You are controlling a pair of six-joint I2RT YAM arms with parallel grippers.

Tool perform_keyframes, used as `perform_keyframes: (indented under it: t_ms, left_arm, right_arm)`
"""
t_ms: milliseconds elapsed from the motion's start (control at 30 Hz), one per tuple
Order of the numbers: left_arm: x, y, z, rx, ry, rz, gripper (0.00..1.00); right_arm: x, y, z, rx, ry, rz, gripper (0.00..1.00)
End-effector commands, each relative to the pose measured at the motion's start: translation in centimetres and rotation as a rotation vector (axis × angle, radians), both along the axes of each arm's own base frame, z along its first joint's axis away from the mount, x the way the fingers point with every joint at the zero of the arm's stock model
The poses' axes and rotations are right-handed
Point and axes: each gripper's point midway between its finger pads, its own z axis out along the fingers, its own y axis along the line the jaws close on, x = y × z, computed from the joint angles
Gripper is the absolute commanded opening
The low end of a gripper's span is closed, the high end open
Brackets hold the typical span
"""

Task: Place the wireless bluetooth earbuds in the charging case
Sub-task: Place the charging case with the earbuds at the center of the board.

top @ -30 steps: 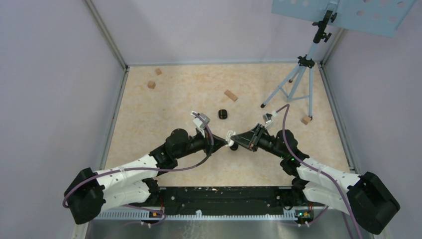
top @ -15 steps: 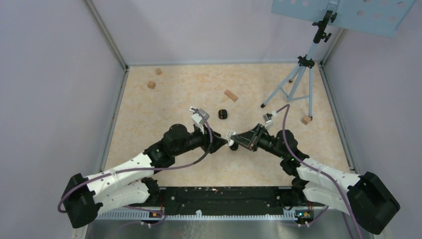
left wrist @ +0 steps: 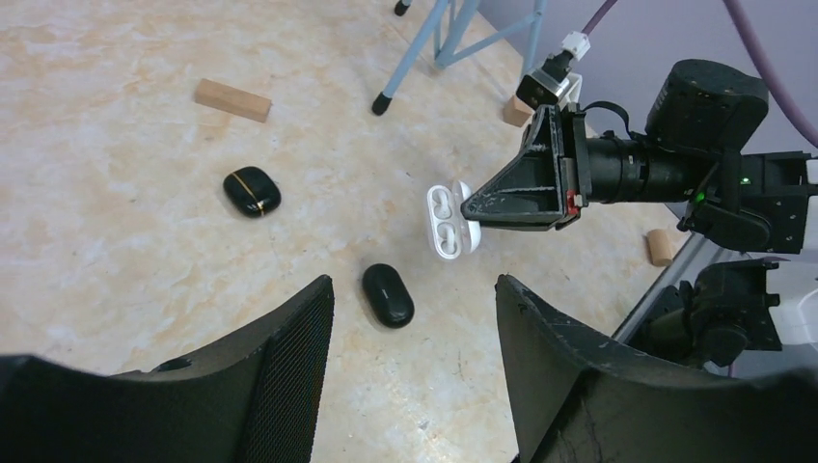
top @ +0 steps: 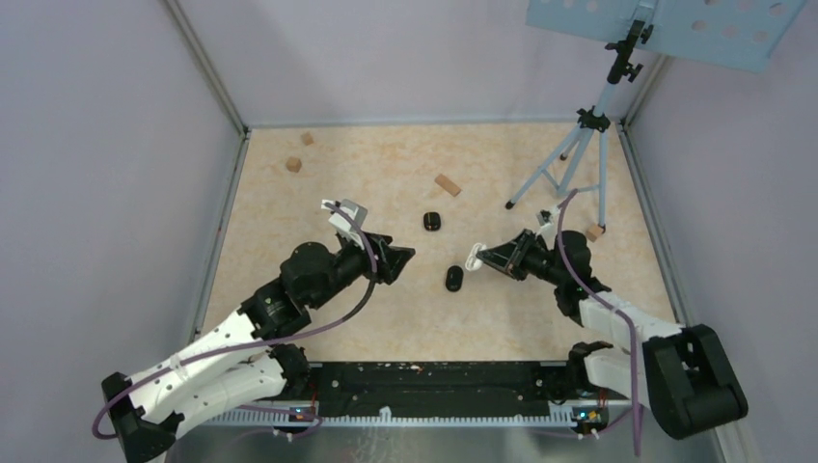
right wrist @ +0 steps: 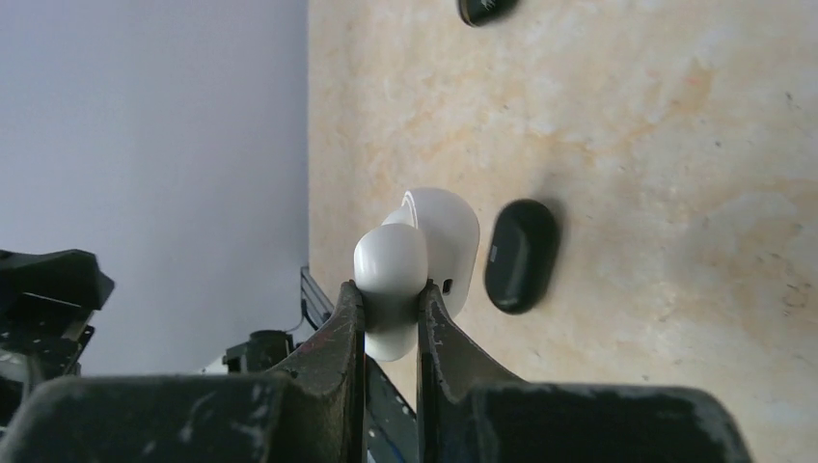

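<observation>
My right gripper [top: 482, 258] is shut on an open white charging case [top: 471, 257], holding it above the table with its lid swung back. In the left wrist view the case [left wrist: 446, 227] shows two white rounded forms in its wells, which look like seated earbuds. From the right wrist the case [right wrist: 444, 241] sits pinched between the fingertips of the right gripper [right wrist: 389, 289]. My left gripper [top: 403, 258] hangs open and empty, left of the case and apart from it. Its fingers [left wrist: 289, 357] frame a shut black case [left wrist: 388, 295] lying on the table.
That black case [top: 453, 279] lies between the two grippers. A second black case with a gold line [top: 431, 221] lies further back. Wooden blocks [top: 447, 184] [top: 293, 164] [top: 594, 232] are scattered about. A blue tripod [top: 579, 145] stands at the back right, and walls enclose the table.
My left gripper went from shut at the white case to open and drew back to the left. The right gripper carried the case a little to the right.
</observation>
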Motion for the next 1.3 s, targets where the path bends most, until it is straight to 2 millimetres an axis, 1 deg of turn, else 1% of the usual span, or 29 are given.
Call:
perform_keyframes:
  t_ms: [0, 133, 233, 300, 400, 700, 833, 867, 933, 967, 1000, 1033, 1067, 1100, 1167, 1267]
  left_arm:
    - [0.6, 1.2, -1.1, 0.013, 0.004, 0.072, 0.67]
    - [0.5, 1.2, -1.8, 0.010, 0.020, 0.070, 0.67]
    - [0.4, 1.2, -2.1, 0.011, 0.024, 0.066, 0.67]
    - [0.4, 1.2, -2.3, 0.016, 0.027, 0.066, 0.67]
    - [0.3, 1.1, -2.4, 0.020, 0.027, 0.059, 0.67]
    - [0.5, 0.4, -2.8, 0.023, 0.036, 0.041, 0.67]
    - [0.4, 0.3, -2.8, 0.025, 0.037, 0.033, 0.66]
    - [0.4, 0.2, -2.7, 0.023, 0.036, 0.030, 0.66]
    - [0.3, 0.2, -2.6, 0.021, 0.033, 0.026, 0.66]
    - [0.3, 0.2, -2.6, 0.020, 0.032, 0.026, 0.66]
    - [0.3, 0.2, -2.6, 0.021, 0.031, 0.024, 0.66]
    - [0.3, 0.1, -2.7, 0.023, 0.032, 0.023, 0.66]
    - [0.3, 0.1, -2.7, 0.022, 0.032, 0.021, 0.66]
    - [0.3, 0.0, -2.7, 0.023, 0.033, 0.020, 0.66]
    - [0.4, -0.1, -2.8, 0.024, 0.037, 0.018, 0.66]
    - [0.6, -0.2, -2.9, 0.031, 0.050, 0.027, 0.66]
  right_arm:
    - [0.4, 0.3, -0.5, -0.032, -0.030, 0.116, 0.00]
    - [1.5, 0.0, -2.1, -0.050, 0.001, 0.103, 0.00]
    - [1.9, -0.5, -4.3, -0.115, 0.066, 0.091, 0.00]
    - [1.7, -1.0, -5.5, -0.139, 0.097, 0.086, 0.00]
    - [1.4, -1.7, -6.6, -0.170, 0.129, 0.072, 0.00]
    - [0.1, -3.5, -8.7, -0.281, 0.195, 0.039, 0.00]
    - [-0.4, -4.2, -9.0, -0.323, 0.197, 0.031, 0.00]
    - [-0.4, -4.5, -9.0, -0.338, 0.196, 0.020, 0.02]
    - [-0.6, -4.9, -8.8, -0.362, 0.198, 0.011, 0.33]
    - [-0.6, -5.0, -8.5, -0.368, 0.190, 0.009, 0.44]
    - [-0.6, -5.1, -8.4, -0.374, 0.185, 0.004, 0.52]
    - [-0.6, -5.2, -8.2, -0.381, 0.182, -0.001, 0.58]
    - [-0.7, -5.4, -8.0, -0.390, 0.177, -0.003, 0.61]
    - [-0.7, -5.5, -7.9, -0.397, 0.177, -0.004, 0.62]
    - [-1.0, -5.8, -7.9, -0.419, 0.186, -0.008, 0.64]
    - [-1.0, -6.7, -7.2, -0.468, 0.187, -0.036, 0.66]
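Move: The right hand holds the open white case. Its set-down spot on the board is about 11 cm below, 4 cm right and 2 cm back. The black case stands about 5 cm to the hand's left, level with it and 12 cm below; the gold-striped black case some 13 cm ahead, 10 cm left. From the left hand the spot lies roughly 19 cm right, 2 cm ahead, 25 cm below. Right hand lowers the white case about 10 cm, drifting right and tilting some 25 degrees, then opens, releasing it. ##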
